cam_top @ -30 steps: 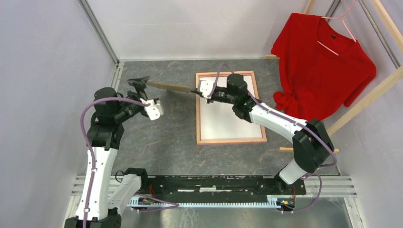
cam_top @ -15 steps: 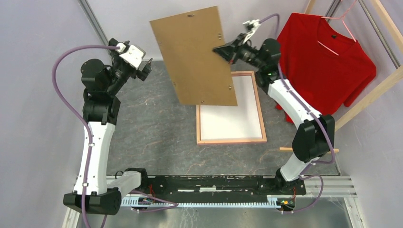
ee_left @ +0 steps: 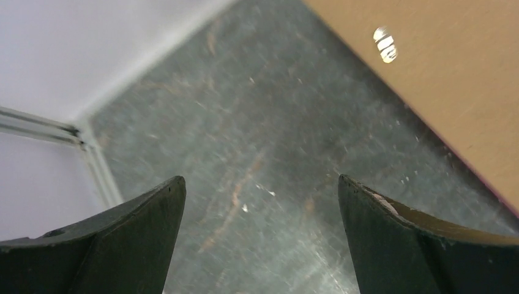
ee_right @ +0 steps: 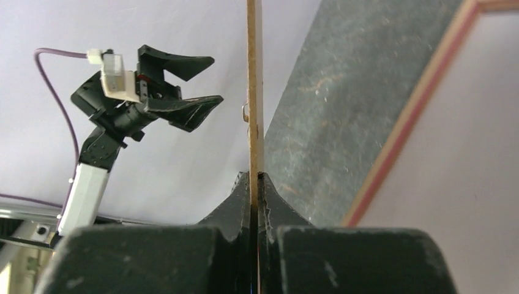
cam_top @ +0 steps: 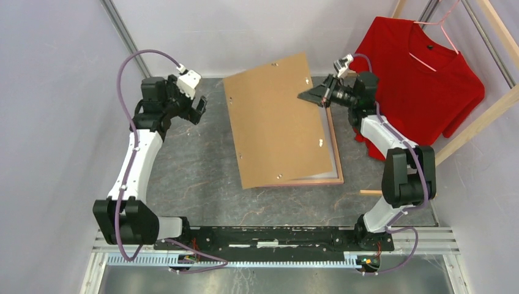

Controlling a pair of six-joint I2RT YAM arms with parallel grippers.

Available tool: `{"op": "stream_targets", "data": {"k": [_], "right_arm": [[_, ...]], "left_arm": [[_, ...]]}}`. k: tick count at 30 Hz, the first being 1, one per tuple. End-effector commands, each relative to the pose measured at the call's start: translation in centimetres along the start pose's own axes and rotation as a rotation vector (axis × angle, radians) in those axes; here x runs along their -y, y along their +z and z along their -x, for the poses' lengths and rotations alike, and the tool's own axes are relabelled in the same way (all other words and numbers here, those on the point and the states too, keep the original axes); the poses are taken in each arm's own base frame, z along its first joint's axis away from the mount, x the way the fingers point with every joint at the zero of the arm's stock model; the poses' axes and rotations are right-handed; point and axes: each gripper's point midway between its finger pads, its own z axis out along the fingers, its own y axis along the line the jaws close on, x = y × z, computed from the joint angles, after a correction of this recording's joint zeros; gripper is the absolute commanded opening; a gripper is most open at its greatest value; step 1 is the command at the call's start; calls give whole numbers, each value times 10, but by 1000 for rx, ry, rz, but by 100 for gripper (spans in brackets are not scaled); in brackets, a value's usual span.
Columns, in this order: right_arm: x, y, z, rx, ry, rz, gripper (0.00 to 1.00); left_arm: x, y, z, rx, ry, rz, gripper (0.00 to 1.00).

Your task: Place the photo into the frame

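Observation:
My right gripper [cam_top: 308, 96] is shut on the far right edge of the brown backing board [cam_top: 278, 119], which slants over the frame [cam_top: 336, 156] and covers most of it. In the right wrist view the board [ee_right: 253, 73] stands edge-on, pinched between the shut jaws of that gripper [ee_right: 255, 177], and the frame's pink and wood rim [ee_right: 416, 104] borders a pale inner surface. My left gripper [cam_top: 199, 110] hangs open at the far left, clear of the board's left edge. Nothing lies between its fingers [ee_left: 260, 184] above the grey table. The photo is hidden.
A red shirt [cam_top: 416, 79] hangs on a pink hanger from a wooden rack [cam_top: 483, 110] at the far right. A thin wooden stick [cam_top: 367, 192] lies beside the frame's near right corner. Metal posts [cam_top: 125, 37] and pale walls close the back and sides.
The right gripper has brought the backing board to a slant over the frame. The left arm has reached farther toward the back, its gripper still open.

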Motion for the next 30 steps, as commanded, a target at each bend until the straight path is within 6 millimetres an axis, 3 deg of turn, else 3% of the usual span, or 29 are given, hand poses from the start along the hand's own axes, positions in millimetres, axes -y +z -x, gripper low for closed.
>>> {"op": "stream_targets", "data": {"k": [1,6,12,20,30], "right_arm": [[-27,-33,-1,14,-25,49,0],[20,-63,15,54,-3,-114,0],[56,-74,16,32,62,-161,0],[94,-74,12,21,137,-233,0],[123,-67,24,49,174,-294,0]], "left_arm": [[26,15,-31,-72,-66,-122,100],[65,36,-57,-128,-62,-243,100],[92,52,-83,-191,-39,-311,100],[102,59,-96,-203,-7,-322,100],[105,63,-109,-234,5,-330,100]]}}
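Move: The right hand pinches the backing board by its right edge, so the board's middle is about 13 cm left, 9 cm back and 3 cm lower. The frame, the photo's white back inside it, is centred almost straight below, 1 cm ahead and 28 cm down; the red shirt's crumpled hem is 31 cm right and 5 cm ahead. From the left hand, the frame's middle is about 39 cm right, 2 cm ahead and 27 cm lower. Right hand lowers the pinched board some 12 cm and rightward towards the frame; open left hand sinks too. ##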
